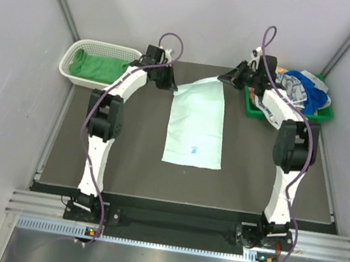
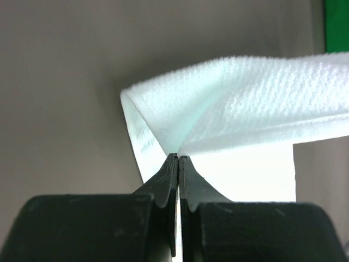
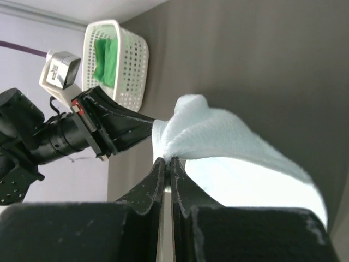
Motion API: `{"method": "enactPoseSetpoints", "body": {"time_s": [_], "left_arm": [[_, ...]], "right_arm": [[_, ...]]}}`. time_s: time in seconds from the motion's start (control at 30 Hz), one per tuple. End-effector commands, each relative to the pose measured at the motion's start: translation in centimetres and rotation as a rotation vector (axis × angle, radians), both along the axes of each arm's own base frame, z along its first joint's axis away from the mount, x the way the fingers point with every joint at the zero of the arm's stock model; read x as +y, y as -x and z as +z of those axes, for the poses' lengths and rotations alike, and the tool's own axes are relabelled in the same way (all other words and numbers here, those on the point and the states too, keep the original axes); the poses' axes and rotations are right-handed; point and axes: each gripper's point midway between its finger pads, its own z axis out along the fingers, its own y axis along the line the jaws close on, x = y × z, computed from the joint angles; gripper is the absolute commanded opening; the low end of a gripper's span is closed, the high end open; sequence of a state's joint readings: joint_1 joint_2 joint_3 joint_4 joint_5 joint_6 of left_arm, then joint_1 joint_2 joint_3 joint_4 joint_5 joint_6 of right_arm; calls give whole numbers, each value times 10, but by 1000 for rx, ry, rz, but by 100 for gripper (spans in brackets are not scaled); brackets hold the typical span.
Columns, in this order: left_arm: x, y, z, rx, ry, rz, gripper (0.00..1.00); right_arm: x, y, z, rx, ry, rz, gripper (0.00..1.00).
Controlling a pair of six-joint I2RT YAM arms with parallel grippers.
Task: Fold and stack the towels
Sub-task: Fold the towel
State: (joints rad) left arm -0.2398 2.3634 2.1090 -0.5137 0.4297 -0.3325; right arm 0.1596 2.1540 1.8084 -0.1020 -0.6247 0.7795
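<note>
A pale mint towel lies flat along the middle of the dark mat, with its two far corners lifted. My left gripper is shut on the far left corner; in the left wrist view the cloth bunches up out of the closed tips. Pinched in my right gripper is the far right corner, and the right wrist view shows the towel rising from the closed tips. A bright green towel lies in the basket. More towels, blue and patterned, are heaped in the tray.
The white mesh basket stands at the far left corner of the mat, also seen as the basket in the right wrist view. The green plastic tray sits at the far right. Grey walls close in on both sides and behind.
</note>
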Motion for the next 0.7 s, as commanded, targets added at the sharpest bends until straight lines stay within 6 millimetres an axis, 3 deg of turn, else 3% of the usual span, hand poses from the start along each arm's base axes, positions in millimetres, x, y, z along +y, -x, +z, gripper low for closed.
{"method": "enactPoseSetpoints", "body": {"time_s": [0.0,0.03,0.1,0.13,0.17,0.23,0.27,0.4,0.43,0.5,0.53,0.67], "left_arm": [[-4,13,58,-138,-6,-36,0],[-2,21,48,-123,-42,-44,0],[-1,34,50,-118,-99,-33,0],[1,43,38,-93,-127,-35,0],[-3,51,46,-107,-139,-43,0],[3,64,35,-91,-204,-34,0],[-2,72,42,-109,-223,-39,0],[-6,96,35,-111,-341,-48,0],[2,101,29,-103,-414,-34,0],[0,112,26,-113,-493,-29,0],[7,116,25,-108,-547,-5,0],[4,140,15,-70,-621,-14,0]], "right_arm": [[1,23,47,-121,-22,33,0],[-3,31,27,-77,-8,27,0],[-6,40,15,-58,13,20,0],[-9,50,4,-30,22,17,0],[-10,56,-2,-20,28,20,0],[-13,74,-18,17,42,20,0],[-15,79,-24,26,54,17,0],[-21,105,-42,67,79,16,0],[-23,116,-50,86,87,18,0],[-25,121,-45,56,90,11,0],[-28,130,-56,84,94,8,0],[-33,151,-69,107,113,4,0]]}}
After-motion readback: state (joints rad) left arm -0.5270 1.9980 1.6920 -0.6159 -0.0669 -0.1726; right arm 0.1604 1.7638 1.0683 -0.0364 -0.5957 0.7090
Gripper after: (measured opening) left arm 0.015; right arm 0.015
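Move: Both hands already pinch the corners of the pale towel's far edge. The towel's near hem lies on the table, its left corner about 27 cm back, 1 cm left and 9 cm below the left hand, its right corner about 27 cm back, 5 cm right and 17 cm below the right hand. The white basket stands roughly 14 cm ahead and 31 cm left of the left hand; the green bin some 13 cm ahead and 26 cm right of the right hand. Back towards the near hem both hands draw the pinched far edge, over the part of the towel already lying on the table. The left travels about 13 cm, nearly level, rolling its left side up; the right goes some 15 cm back while sinking 9 cm, its fingers tipping a little further down. Both grips stay shut. ##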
